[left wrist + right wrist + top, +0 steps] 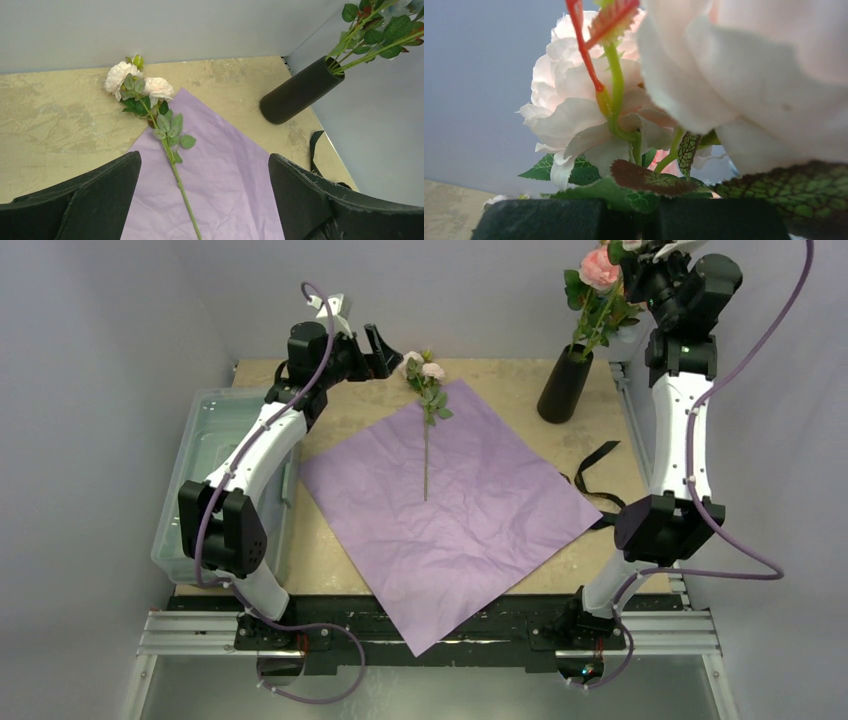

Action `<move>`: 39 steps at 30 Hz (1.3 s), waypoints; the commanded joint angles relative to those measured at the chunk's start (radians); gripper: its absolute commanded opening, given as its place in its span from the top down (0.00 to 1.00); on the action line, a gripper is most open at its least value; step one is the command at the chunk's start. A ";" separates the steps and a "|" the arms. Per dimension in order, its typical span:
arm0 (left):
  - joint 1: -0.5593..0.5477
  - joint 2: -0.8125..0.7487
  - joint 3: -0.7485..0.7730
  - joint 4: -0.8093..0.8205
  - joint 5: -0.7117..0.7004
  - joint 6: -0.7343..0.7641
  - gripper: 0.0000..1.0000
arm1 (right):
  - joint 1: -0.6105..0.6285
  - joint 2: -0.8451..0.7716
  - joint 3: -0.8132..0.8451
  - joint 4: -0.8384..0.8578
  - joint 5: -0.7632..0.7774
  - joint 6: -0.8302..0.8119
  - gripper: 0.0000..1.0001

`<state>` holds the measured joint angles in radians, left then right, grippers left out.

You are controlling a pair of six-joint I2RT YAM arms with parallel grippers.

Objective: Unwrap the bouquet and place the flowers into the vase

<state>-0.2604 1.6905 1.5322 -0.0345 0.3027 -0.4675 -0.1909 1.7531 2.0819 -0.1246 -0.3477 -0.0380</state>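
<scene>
The lilac wrapping paper (470, 510) lies spread flat on the table. One of the flowers (427, 410) lies on it, its pale pink and white heads just past the paper's far corner; the left wrist view shows this flower (165, 130) too. My left gripper (383, 348) hovers open just left of those heads, nothing between its fingers (100, 190). The black vase (565, 385) stands at the back right with several flowers (598, 280) in it. My right gripper (644, 220) is up among those blooms, shut on a green flower stem.
A black ribbon (595, 465) lies loose on the table right of the paper, below the vase. A clear plastic bin (200, 440) sits along the table's left edge under my left arm. Grey walls close in behind and to the right.
</scene>
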 commanded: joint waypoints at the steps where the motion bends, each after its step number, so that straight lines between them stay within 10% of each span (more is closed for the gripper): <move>1: -0.007 0.000 0.030 0.009 -0.015 0.047 0.00 | -0.002 -0.019 -0.062 0.103 0.019 0.003 1.00; 13: -0.021 0.004 0.014 -0.001 -0.023 0.069 0.00 | -0.001 0.026 -0.193 0.154 0.015 0.026 0.98; 26: -0.055 0.049 0.012 -0.062 -0.085 0.096 0.00 | -0.002 0.041 -0.219 0.128 0.045 0.027 0.33; 39: -0.129 0.138 0.002 -0.069 -0.176 0.107 0.00 | -0.001 -0.113 -0.379 0.128 -0.038 0.029 0.02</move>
<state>-0.3714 1.7935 1.5314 -0.1219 0.1692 -0.3744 -0.1909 1.7287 1.7332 -0.0181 -0.3389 -0.0086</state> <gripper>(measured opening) 0.996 0.959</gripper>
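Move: The vase holding the other flowers stands almost below the right hand, perhaps 1 cm ahead and 1 cm left, its middle some 39 cm down; the held pale pink rose stem already reaches its mouth. From that hand the black ribbon lies about 19 cm back and 9 cm right. The last white flower lies about 8 cm right of the left hand, 1 cm ahead and 30 cm down, on purple paper centred about 25 cm back and 12 cm right. Lower the right gripper about 12 cm towards the vase, easing forward about 4 cm and tipping the fingers slightly down, so the pale pink rose stem sinks in among the others; open the fingers wide on the way, then start drawing back. Meanwhile, bring the open left gripper down about 8 cm and a little right towards the white flower. ##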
